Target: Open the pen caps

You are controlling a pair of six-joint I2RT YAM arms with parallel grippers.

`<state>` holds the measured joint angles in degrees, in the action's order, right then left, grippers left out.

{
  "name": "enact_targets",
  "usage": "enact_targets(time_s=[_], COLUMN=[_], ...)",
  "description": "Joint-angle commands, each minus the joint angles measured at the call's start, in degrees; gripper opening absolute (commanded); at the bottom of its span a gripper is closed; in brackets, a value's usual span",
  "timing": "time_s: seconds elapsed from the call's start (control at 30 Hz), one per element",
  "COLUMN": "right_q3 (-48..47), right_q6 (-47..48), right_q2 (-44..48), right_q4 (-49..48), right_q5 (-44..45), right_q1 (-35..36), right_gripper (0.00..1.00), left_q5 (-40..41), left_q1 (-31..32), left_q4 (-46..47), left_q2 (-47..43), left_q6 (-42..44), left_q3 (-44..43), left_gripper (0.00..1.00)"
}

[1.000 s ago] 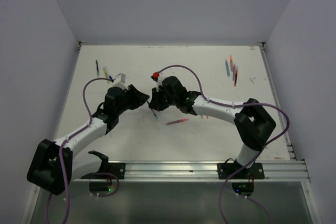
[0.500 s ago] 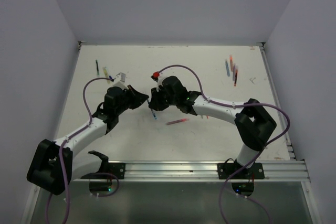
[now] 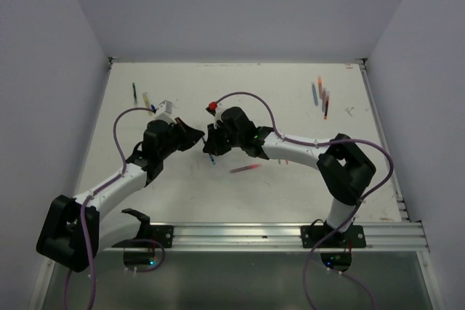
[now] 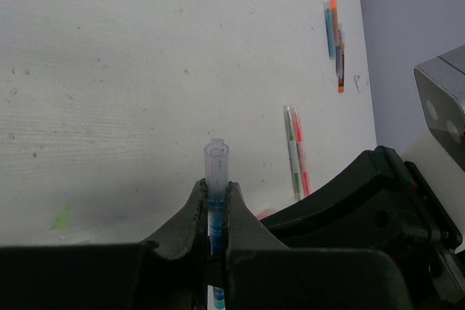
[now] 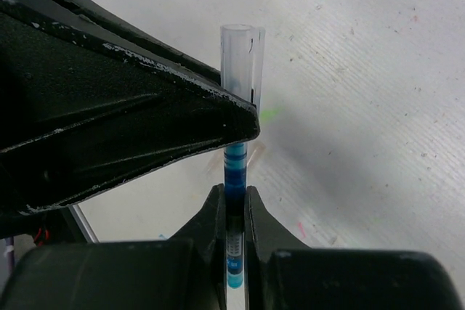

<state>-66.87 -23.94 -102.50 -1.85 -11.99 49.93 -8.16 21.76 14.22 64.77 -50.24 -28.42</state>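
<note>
A blue pen is held between both grippers above the middle of the table. In the right wrist view my right gripper is shut on the blue barrel. The pen's clear cap stands out past the left gripper's black finger, which lies across it. The left wrist view shows my left gripper shut on the cap end, with the clear cap poking out beyond the fingertips. From the top, the left gripper and the right gripper meet tip to tip, and the blue pen hangs just below them.
A pink pen lies on the table in front of the right arm. Several pens lie at the back right and three pens at the back left. A green and a pink pen lie side by side.
My left gripper has shut on the pen's cap end. The right arm's elbow and forearm have shifted slightly left. Both grippers stay together at the pen.
</note>
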Motion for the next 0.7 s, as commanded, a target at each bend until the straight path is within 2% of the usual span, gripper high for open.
enact_targets(time_s=[0.0, 0.1, 0.13, 0.17, 0.27, 0.3, 0.43, 0.5, 0.53, 0.67], right_q3=[-2.1, -2.6, -3.7, -4.1, -2.3, -1.7, 1.5, 2.9, 3.8, 8.9], right_q6=[0.9, 5.3, 9.8, 11.5, 13.3, 13.5, 13.6, 13.2, 10.6, 5.8], right_q2=[-0.4, 0.2, 0.2, -0.2, -0.1, 0.2, 2.5, 4.4, 5.5, 13.0], right_q4=[0.0, 5.0, 9.5, 11.0, 12.6, 12.7, 12.2, 11.4, 10.1, 7.6], right_q5=[1.8, 13.3, 28.2, 34.1, 48.1, 50.5, 49.7, 43.0, 38.7, 28.4], right_q1=[0.4, 3.1, 7.2, 9.1, 13.0, 13.5, 13.5, 13.0, 10.4, 2.8], right_gripper=[0.00, 0.00, 0.00, 0.00, 0.00, 0.00, 0.00, 0.00, 0.00, 0.00], left_q5=[0.4, -0.1, -0.4, -1.1, -4.1, -4.1, -6.5, -9.8, -10.4, -8.5], left_q1=[-0.5, -0.8, -1.6, -1.9, -4.3, -4.9, -8.4, -9.7, -10.6, -10.9], left_q4=[0.9, -2.6, -3.4, -3.8, -4.0, -4.4, -3.9, 0.0, 1.0, -5.8], left_q2=[0.2, 4.5, 5.9, 7.2, 10.8, 11.8, 13.4, 12.6, 12.2, 8.0], left_q6=[-0.7, -0.7, -0.3, -0.2, -1.4, -1.5, -1.9, -2.6, -2.1, 3.9], left_q3=[-2.9, -6.3, -9.7, -11.2, -15.7, -16.6, -19.2, -16.9, -16.1, -13.1], left_gripper=[0.00, 0.00, 0.00, 0.00, 0.00, 0.00, 0.00, 0.00, 0.00, 0.00])
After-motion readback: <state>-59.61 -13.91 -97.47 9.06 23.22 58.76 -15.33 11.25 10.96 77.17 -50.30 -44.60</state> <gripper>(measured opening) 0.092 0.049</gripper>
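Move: The left fingers already pinch the blue pen's clear cap; the right fingers already hold the blue pen's body about 3 cm behind and 3 cm below the left hand. From the right hand that cap is some 3 cm ahead, 1 cm left and 3 cm up. The red marker on the table lies roughly 13 cm right and 2 cm back of the right hand, 10 cm lower; the green pen some 25 cm right and 6 cm ahead, as low. Left hand pulls its gripped cap forward-up, right hand draws its pen right and down, about 9 cm each. ##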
